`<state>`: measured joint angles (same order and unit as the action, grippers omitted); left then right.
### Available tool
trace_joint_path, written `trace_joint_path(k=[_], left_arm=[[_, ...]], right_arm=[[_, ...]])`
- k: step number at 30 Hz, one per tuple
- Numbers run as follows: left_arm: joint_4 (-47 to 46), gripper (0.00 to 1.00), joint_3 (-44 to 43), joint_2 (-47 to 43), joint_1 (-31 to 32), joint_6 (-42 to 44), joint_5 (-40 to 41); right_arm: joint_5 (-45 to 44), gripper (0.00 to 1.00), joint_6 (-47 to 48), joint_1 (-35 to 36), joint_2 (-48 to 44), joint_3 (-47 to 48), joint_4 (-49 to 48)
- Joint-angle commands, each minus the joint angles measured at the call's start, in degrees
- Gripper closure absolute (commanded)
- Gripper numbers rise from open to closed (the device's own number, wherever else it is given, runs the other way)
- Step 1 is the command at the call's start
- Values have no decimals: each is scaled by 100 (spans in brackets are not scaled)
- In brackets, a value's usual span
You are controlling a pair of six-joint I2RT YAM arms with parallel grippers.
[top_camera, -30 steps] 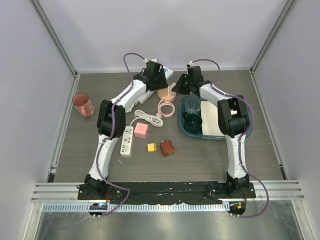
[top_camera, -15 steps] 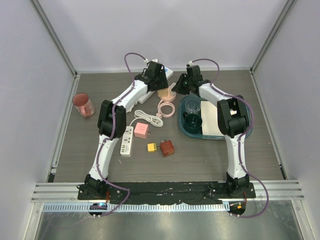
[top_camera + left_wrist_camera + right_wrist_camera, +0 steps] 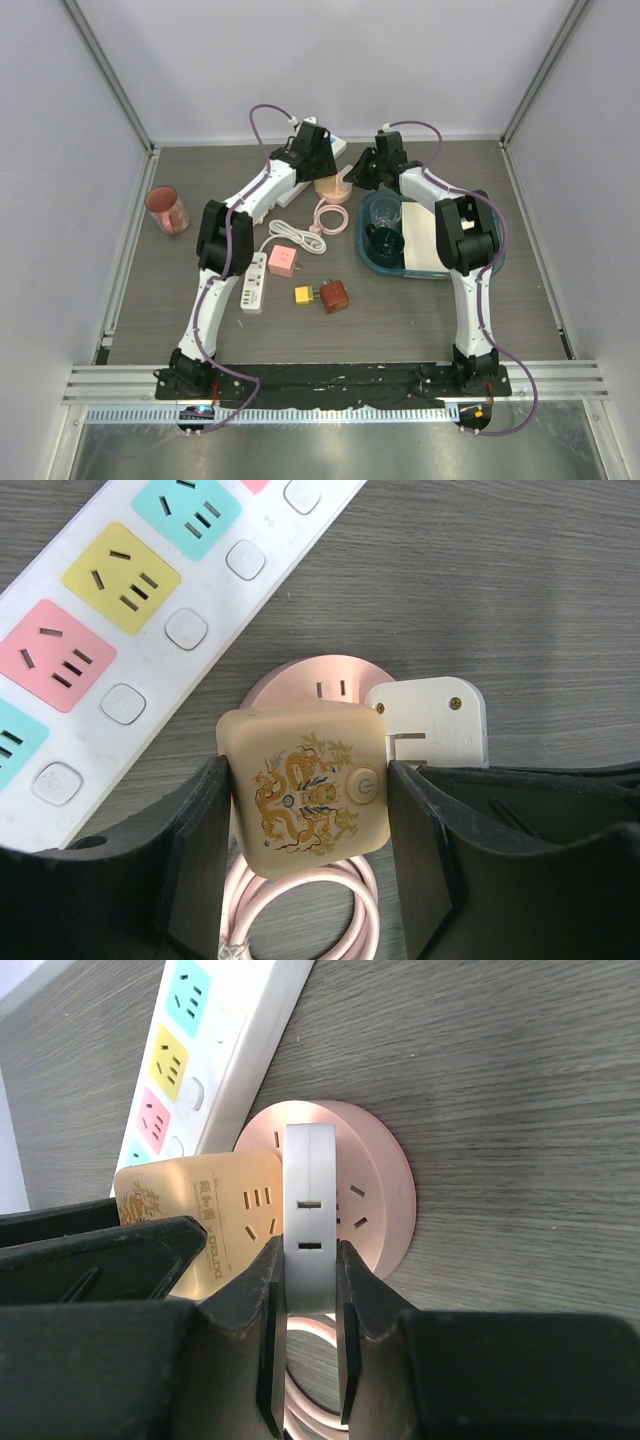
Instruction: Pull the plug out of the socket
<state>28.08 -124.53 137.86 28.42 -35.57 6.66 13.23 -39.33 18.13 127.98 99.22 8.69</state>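
A round pink socket (image 3: 336,188) lies at the back of the table, its pink cord (image 3: 333,215) coiled beside it. A beige cube adapter (image 3: 305,790) with a dragon print sits on the socket (image 3: 310,675), and my left gripper (image 3: 310,825) is shut on the cube's two sides. A flat white plug (image 3: 310,1210) stands in the socket (image 3: 385,1190) next to the cube (image 3: 215,1205). My right gripper (image 3: 310,1275) is shut on the white plug (image 3: 428,720), one pad on each flat face. Both grippers (image 3: 318,165) (image 3: 362,172) meet over the socket.
A white power strip (image 3: 130,610) with coloured outlets lies just behind the socket. A teal tray (image 3: 395,264) holds a glass (image 3: 383,212) and a dark cup (image 3: 385,243). Nearer me lie another white strip (image 3: 253,285), a pink adapter (image 3: 284,262), a yellow adapter (image 3: 303,295) and a red-brown one (image 3: 334,296). A red cup (image 3: 167,210) stands at the left.
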Motion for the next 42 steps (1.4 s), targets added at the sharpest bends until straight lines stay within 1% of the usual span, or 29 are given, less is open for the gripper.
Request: trace_joint_path(k=[1,5,10,12,15,21,29,31,34,38,42], left_arm=[[796,82,122,399,84,191,257],[761,82,166,417,93,191,240],[743,83,192,417,84,165,240],[752,83,192,408,84,165,248],[735,82,210,399,84,156,266],[778,82,166,461,84,138,284],[805,83,219,478,84,103,292],[787,83,245,461,84,103,301],[778,83,271,452,84,112,319],[787,83,289,443,93,112,319],[787,82,254,373,75,138,319]], right_arm=[[479,99,-462,24,-652,264,-1283],[329,99,187,59,-643,484,-687],[180,99,636,111,-669,607,-368],[83,99,960,217,-643,773,-79],[65,99,1199,296,-555,1125,220],[-102,99,1183,305,-608,1153,256],[-303,99,427,147,-757,836,-25],[-514,99,435,173,-801,801,1],[-427,99,374,191,-854,757,-86],[-436,99,567,261,-845,853,80],[-1014,99,707,156,-880,792,317]])
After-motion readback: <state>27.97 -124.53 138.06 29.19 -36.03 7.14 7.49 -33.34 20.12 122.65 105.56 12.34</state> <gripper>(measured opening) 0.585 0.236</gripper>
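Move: The white plug is already pinched in the right fingers and still in the pink round socket, whose middle lies about 3 cm below that hand, 1 cm back and 1 cm to its left. The gold plug, in the left fingers, is some 5 cm to the right hand's left and 1 cm back; the coiled pink cord about 8 cm back and 3 cm left, 5 cm below. From the left hand the socket is roughly 3 cm right, level in reach, 3 cm below. The white plug is worked loose first: the right hand keeps its pinch and rolls about 12 degrees, its left side dipping, while hardly shifting, then eases partly back. It then pulls quickly upward, about 8 cm and away from the round socket, its fingers tipping up some 10 degrees. The left hand stays nearly in place, still gripping the gold plug against the socket. ##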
